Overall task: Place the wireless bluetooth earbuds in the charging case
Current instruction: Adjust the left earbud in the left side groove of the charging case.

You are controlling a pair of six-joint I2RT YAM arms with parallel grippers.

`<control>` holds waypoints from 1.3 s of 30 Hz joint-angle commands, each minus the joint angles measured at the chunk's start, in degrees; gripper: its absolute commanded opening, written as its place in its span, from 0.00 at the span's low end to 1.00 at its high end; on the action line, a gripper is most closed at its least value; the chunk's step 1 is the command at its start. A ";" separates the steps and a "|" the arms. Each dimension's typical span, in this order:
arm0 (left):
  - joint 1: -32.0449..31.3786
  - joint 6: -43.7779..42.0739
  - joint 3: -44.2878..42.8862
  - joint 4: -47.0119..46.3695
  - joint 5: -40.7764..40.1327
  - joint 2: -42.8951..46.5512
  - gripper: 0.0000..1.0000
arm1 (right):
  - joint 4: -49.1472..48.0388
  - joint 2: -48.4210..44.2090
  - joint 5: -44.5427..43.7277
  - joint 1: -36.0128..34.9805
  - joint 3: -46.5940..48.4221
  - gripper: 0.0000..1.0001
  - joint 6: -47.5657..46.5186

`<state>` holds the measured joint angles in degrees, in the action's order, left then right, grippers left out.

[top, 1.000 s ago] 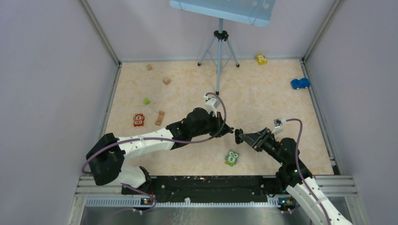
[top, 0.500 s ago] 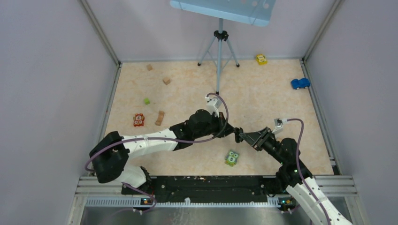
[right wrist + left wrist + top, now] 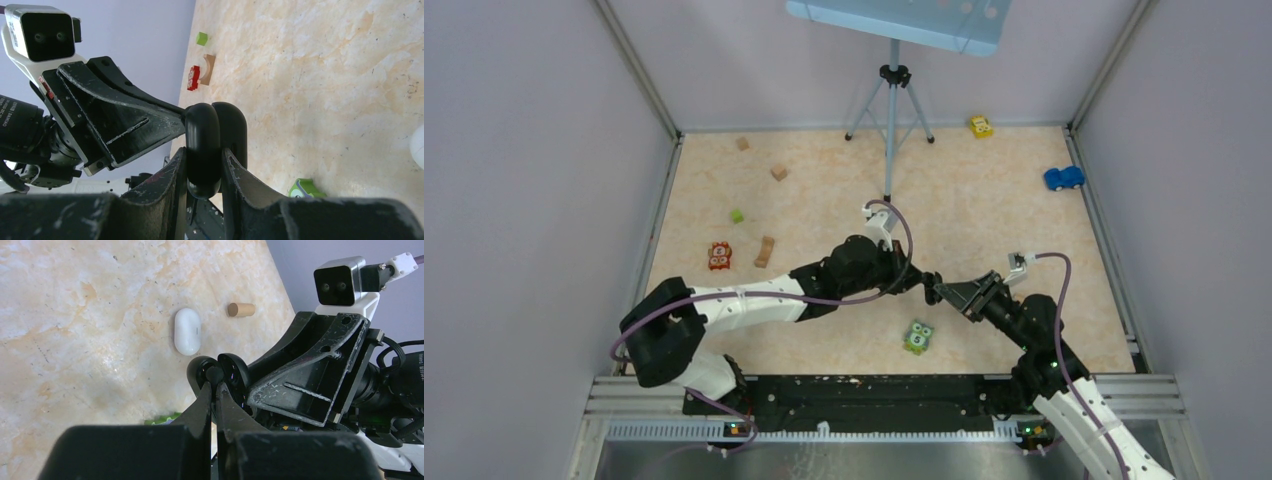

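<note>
My right gripper (image 3: 203, 152) is shut on the black charging case (image 3: 202, 142), held on edge above the table with its lid (image 3: 231, 127) swung open. My left gripper (image 3: 214, 386) is shut on a small black earbud (image 3: 215, 373), and its tips press into the open case (image 3: 235, 374). From above, the left gripper (image 3: 921, 280) and the right gripper (image 3: 940, 291) meet tip to tip at mid-table. A closed white case (image 3: 187, 331) lies on the table beyond them. Whether the earbud sits in its socket is hidden.
A green owl toy (image 3: 918, 337) lies just near of the grippers. A tripod (image 3: 892, 100) stands at the back centre. A tan wooden cylinder (image 3: 240, 309) lies by the white case. A red owl block (image 3: 720, 255), green cube (image 3: 737, 215) and wooden pieces lie left; toy cars (image 3: 1063, 178) far right.
My left arm has reached to the right and closed the gap, so its tips now meet the case in my right gripper. The right arm has barely moved.
</note>
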<state>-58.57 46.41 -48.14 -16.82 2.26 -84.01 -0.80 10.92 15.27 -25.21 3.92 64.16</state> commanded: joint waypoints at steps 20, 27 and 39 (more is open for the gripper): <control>-1.10 -1.28 -4.77 2.75 -0.36 -3.97 0.00 | -2.22 -0.39 0.47 0.25 2.54 0.05 0.16; -1.55 -1.75 -5.58 4.68 -1.73 -2.94 0.20 | -1.99 -0.35 0.38 0.25 2.57 0.05 0.15; -2.08 -2.60 -5.52 6.36 -5.42 2.00 0.37 | -2.42 0.07 0.29 0.20 2.23 0.05 -0.06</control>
<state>-60.27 44.84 -51.96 -9.91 -1.56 -85.41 -0.14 10.92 15.05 -25.19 3.92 64.16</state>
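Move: Just under the left hand's shut fingertips, the charging case's open mouth with the left earbud in it faces up; the case's middle is about 3 cm lower, 2 cm right and 1 cm back. Roughly 15 cm below the left hand, the green owl toy lies some 7 cm back and 2 cm right, and the white case about 3 cm ahead and 12 cm right. The right hand grips the charging case, its middle about 1 cm ahead and 1 cm left. Pressing down with shut fingertips on the left earbud in its groove, the left hand sinks nearly 2 cm and edges about 1 cm right, rolling some 5 degrees so its left side rises. Its fingers then open by about a third around the case mouth, as the hand eases back left and, last, rises 1 cm. The right hand keeps its hold on the case, dipping about half a centimetre and partly recovering. ##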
